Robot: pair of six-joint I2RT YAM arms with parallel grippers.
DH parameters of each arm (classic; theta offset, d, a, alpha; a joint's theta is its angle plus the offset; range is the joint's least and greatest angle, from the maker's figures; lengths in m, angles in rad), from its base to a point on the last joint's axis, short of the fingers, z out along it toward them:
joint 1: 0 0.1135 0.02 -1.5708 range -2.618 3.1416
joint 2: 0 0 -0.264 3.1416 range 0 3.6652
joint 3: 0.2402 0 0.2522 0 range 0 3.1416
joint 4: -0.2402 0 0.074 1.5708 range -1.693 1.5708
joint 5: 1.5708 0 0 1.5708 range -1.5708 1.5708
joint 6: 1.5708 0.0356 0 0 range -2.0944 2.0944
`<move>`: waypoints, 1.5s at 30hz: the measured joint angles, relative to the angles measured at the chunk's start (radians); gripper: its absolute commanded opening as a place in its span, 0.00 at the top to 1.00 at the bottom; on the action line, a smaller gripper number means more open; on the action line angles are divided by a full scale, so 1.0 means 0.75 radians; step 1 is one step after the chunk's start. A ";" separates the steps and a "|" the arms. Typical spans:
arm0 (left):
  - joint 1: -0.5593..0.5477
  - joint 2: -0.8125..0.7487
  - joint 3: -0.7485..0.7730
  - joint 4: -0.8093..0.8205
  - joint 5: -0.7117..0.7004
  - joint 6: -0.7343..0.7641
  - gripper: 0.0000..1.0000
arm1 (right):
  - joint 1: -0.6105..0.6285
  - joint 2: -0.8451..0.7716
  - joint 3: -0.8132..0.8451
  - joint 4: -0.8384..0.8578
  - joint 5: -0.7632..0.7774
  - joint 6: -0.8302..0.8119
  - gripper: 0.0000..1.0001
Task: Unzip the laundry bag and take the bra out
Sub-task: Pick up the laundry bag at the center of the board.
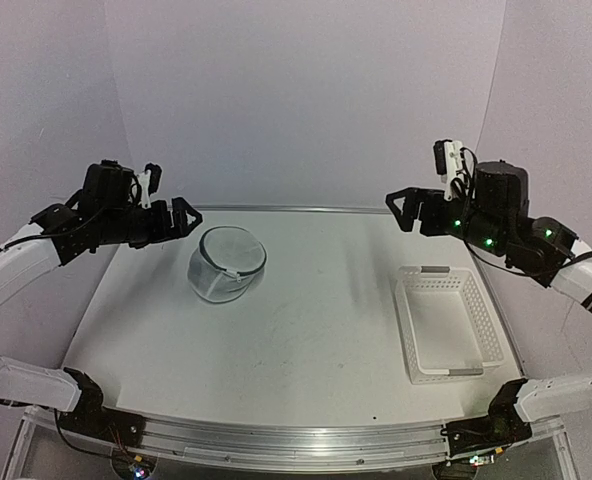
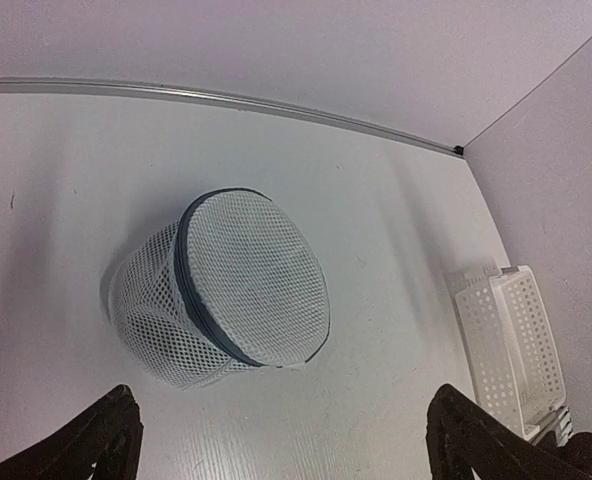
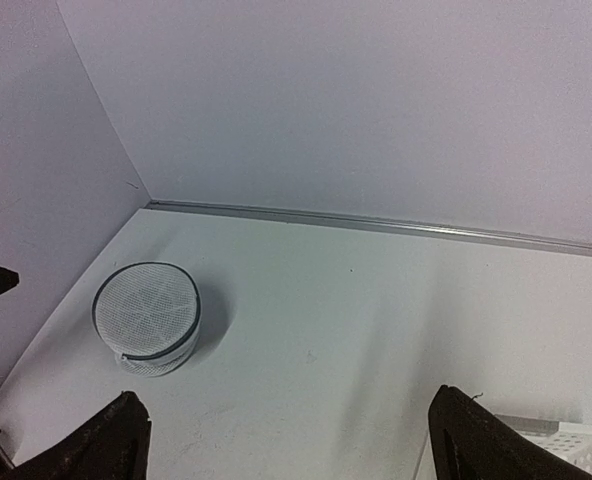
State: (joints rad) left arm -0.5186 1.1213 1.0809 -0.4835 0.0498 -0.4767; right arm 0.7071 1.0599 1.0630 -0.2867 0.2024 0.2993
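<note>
The laundry bag (image 1: 227, 264) is a small white mesh cylinder standing on the table left of centre, its round lid panel tilted up. A dark zipper (image 2: 189, 298) runs around the lid rim and looks closed. The bag also shows in the left wrist view (image 2: 226, 295) and the right wrist view (image 3: 146, 318). No bra shows in any view. My left gripper (image 1: 185, 218) hovers open just left of the bag and above it, nothing between its fingers (image 2: 116, 430). My right gripper (image 1: 397, 208) hangs open in the air far to the right, also holding nothing (image 3: 288, 425).
A white perforated plastic basket (image 1: 446, 322) stands at the table's right side, below the right arm; it also shows at the edge of the left wrist view (image 2: 506, 340). A metal rail (image 1: 296, 209) borders the table's far edge, with white walls behind and on both sides.
</note>
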 measured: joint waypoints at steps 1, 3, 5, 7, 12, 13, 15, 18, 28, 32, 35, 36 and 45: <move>0.000 0.003 0.000 0.000 -0.002 -0.004 0.01 | 0.001 0.001 0.000 -0.001 0.004 0.000 0.02; 0.000 0.017 0.000 0.000 -0.004 -0.010 0.01 | 0.001 0.002 0.000 -0.002 0.009 -0.001 0.02; -0.001 0.037 0.000 0.001 -0.008 -0.019 0.01 | 0.001 0.002 0.000 -0.001 0.010 -0.005 0.02; -0.001 0.064 0.000 0.001 -0.014 -0.026 0.01 | 0.001 0.002 -0.001 -0.001 0.006 -0.014 0.02; -0.001 0.131 0.000 0.000 -0.048 -0.026 0.01 | 0.001 0.002 -0.017 0.013 -0.027 -0.047 0.02; -0.001 0.142 0.001 -0.001 -0.058 -0.024 0.01 | 0.001 0.002 -0.025 0.016 -0.040 -0.053 0.02; -0.001 0.166 0.015 -0.012 -0.075 -0.016 0.01 | 0.001 0.003 -0.043 0.023 -0.070 -0.063 0.02; -0.001 0.207 0.050 -0.020 -0.112 0.012 0.01 | 0.001 0.018 -0.071 0.035 -0.133 -0.070 0.02; 0.068 0.473 0.238 -0.032 -0.103 0.125 0.06 | 0.001 0.082 -0.130 0.049 -0.327 -0.054 0.04; 0.110 0.604 0.309 -0.038 -0.046 0.152 0.09 | 0.002 0.106 -0.139 0.070 -0.376 -0.039 0.04; 0.126 0.694 0.365 -0.051 0.006 0.162 0.12 | 0.002 0.115 -0.157 0.080 -0.400 -0.027 0.04; 0.131 0.719 0.380 -0.054 0.018 0.164 0.13 | 0.002 0.115 -0.162 0.081 -0.404 -0.023 0.04; 0.144 0.847 0.434 -0.078 0.086 0.181 0.28 | 0.002 0.116 -0.197 0.096 -0.434 -0.009 0.05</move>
State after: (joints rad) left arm -0.4103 1.7569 1.4067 -0.5419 0.1143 -0.3408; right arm 0.7086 1.1469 0.9150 -0.2146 -0.1230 0.2924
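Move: The laundry bag stands about 10 cm ahead of the left hand and 6 cm to its right, its middle some 21 cm below. From the right hand that same bag is roughly 34 cm to the left, 11 cm farther out and 27 cm down. The white basket lies to the right hand's right by about 18 cm and 5 cm back, some 29 cm below. Down and forward, the left hand sinks a little, reaches out over the laundry bag's left part, then drops almost straight, some 12 cm down and 11 cm forward in all. The hand tips down and its left side rises, while the wide fingers begin closing with the zippered rim between them; contact can't be made out. The right hand, kept open, sinks about 9 cm and shifts 5 cm left towards the bag, turning counter-clockwise. ##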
